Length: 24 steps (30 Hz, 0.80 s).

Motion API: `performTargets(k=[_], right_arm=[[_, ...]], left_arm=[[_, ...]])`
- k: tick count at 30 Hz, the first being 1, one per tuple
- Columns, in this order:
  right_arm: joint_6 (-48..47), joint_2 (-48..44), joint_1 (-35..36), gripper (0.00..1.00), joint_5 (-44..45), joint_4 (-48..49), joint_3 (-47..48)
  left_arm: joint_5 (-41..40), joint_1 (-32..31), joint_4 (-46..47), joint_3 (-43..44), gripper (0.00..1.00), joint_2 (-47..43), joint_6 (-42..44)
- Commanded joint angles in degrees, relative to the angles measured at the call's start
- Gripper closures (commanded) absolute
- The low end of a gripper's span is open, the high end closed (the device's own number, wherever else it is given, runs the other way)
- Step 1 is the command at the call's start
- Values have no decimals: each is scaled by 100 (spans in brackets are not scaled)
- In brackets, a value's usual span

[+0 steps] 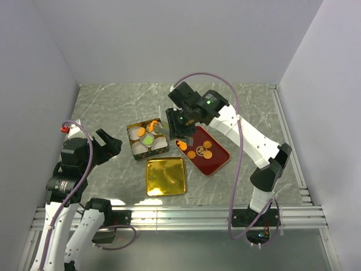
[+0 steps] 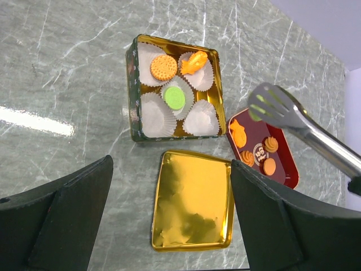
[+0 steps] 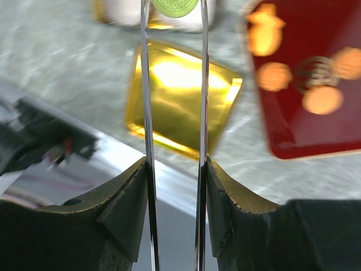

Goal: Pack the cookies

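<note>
A gold tin [image 1: 137, 153] [image 2: 132, 84] holds white paper cups with a round orange cookie [image 2: 163, 67], an irregular orange cookie [image 2: 193, 62] and a green cookie [image 2: 174, 97]. A red tray [image 1: 220, 162] [image 2: 289, 172] carries several orange cookies [image 2: 270, 144]. My right gripper [image 1: 178, 121] [image 3: 176, 169] is shut on metal tongs [image 2: 282, 110] [image 3: 145, 113]. The tong tips pinch a second green cookie [image 3: 175, 7] above the tin's right side. My left gripper [image 1: 110, 144] [image 2: 172, 164] is open and empty, left of the tin.
The tin's gold lid [image 1: 166, 176] [image 2: 194, 200] [image 3: 180, 96] lies flat in front of the tin, near the table's front rail [image 1: 180, 213]. Grey walls enclose the marble table on three sides.
</note>
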Motion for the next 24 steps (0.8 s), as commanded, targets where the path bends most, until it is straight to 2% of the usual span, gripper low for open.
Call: performTargets(k=[1,10,24], right_arm=[[174,254,263,52,-307,238,533],[245,1116,668,52,-562,387,1141],[289,1635,765,53,-747,712,922]], left_arm=[[-11,26,197,-10,9,-53,-5],[-11,26,197,-1,9,-62,-14],[-2,26,206,-10,9,-106,-5]])
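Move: My right hand holds the tongs with a green cookie in their tips. The empty near-left paper cup lies about 20 cm left, 6 cm ahead and some 23 cm below; the green cookie in the middle cup is about 4 cm right of it and 3 cm farther out, and the empty near-right cup 9 cm right and 2 cm farther. The gold lid lies about 8 cm back and 8 cm left of my hand. From my left hand the aimed-at cup is roughly 10 cm ahead, 6 cm right. I sweep the tongs left over the box's near side, about 10 cm in all, rising a touch at first and then sinking some 6 cm towards the empty near-left cup. My wrist turns slightly counter-clockwise as I slow to a gentle creep, and my fingers keep the tongs shut on the green cookie. ##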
